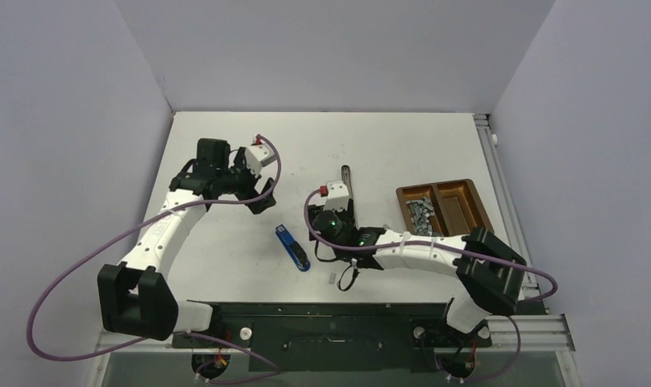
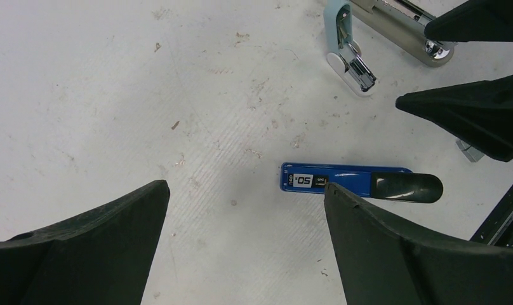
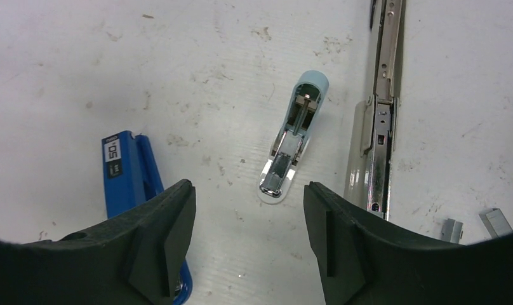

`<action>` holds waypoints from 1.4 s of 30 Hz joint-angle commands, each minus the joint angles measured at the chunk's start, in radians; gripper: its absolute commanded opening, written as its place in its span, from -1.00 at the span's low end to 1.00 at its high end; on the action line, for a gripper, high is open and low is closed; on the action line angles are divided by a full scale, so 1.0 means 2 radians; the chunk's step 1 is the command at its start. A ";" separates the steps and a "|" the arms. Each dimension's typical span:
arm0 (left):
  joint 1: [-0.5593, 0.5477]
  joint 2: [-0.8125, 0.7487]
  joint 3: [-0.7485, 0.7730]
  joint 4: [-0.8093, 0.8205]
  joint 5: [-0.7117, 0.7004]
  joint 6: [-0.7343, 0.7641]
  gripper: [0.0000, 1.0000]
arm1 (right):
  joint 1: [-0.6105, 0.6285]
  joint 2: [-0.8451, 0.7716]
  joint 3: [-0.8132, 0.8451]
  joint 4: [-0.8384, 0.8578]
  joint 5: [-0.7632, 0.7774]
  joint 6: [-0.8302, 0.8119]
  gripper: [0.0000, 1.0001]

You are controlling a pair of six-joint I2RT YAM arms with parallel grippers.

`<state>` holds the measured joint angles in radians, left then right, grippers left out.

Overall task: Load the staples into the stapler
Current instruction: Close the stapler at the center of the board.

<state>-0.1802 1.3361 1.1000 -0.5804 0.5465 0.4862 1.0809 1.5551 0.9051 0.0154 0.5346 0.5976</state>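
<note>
A long cream and chrome stapler (image 3: 376, 136) lies opened out flat on the table, its bare rail showing; it also shows in the top view (image 1: 346, 173). Left of it lies a small pale blue stapler (image 3: 296, 136) with a chrome front. My right gripper (image 3: 249, 185) hangs open just short of that small stapler, nothing between its fingers. Two loose staples (image 3: 497, 222) lie by its right finger. More staples (image 1: 420, 213) lie in the left half of a brown tray (image 1: 467, 203). My left gripper (image 2: 244, 185) is open over bare table, beside a blue stapler (image 2: 343, 181).
The blue stapler (image 1: 292, 247) lies between the two grippers, near the front. One loose staple strip (image 1: 332, 277) sits by the black base rail (image 1: 330, 322). The tray stands at the right edge of the table. Grey walls enclose the table.
</note>
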 commanded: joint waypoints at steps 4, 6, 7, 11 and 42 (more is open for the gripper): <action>0.000 0.009 0.030 0.026 0.016 -0.008 0.80 | -0.015 0.071 0.048 -0.041 0.039 0.024 0.25; 0.000 0.010 0.032 0.024 0.017 -0.006 0.80 | -0.018 0.086 0.055 -0.043 0.043 0.025 0.25; 0.000 0.011 0.033 0.023 0.017 -0.005 0.80 | -0.020 0.094 0.058 -0.044 0.047 0.028 0.25; 0.000 0.011 0.032 0.023 0.018 -0.004 0.80 | -0.028 0.114 0.049 -0.021 0.036 0.030 0.26; 0.006 0.056 0.027 0.052 0.014 0.002 0.80 | -0.034 0.125 -0.033 0.098 -0.017 -0.017 -0.76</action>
<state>-0.1745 1.4258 1.1183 -0.5289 0.5507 0.4923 1.0195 1.8515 0.8913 0.2203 0.5331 0.6014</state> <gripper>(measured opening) 0.901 0.248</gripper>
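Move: The small teal stapler, lying open, has its middle about 7 cm ahead of the right hand, 1 cm to its left and 9 cm below. On the table around it, counted from this hand, lie the blue stapler roughly 10 cm left and 2 cm back, the long silver stapler some 10 cm ahead and 4 cm right, and loose staples about 3 cm ahead and 11 cm right. From the left hand the teal stapler is some 16 cm to the right, about 1 cm ahead and 16 cm below. The right hand sinks about 9 cm to the small teal stapler while reaching some 3 cm forward, swaying a little right and back on the way with a slight roll, its left side dipping about 10 degrees before partly levelling. Once down at the stapler's near end it stays in place and closes its fingers from well open to about a quarter, pinching the near end of the staple channel from both sides as the grip effort rises, while the open left hand eases about 2 cm forward and down above the board. ##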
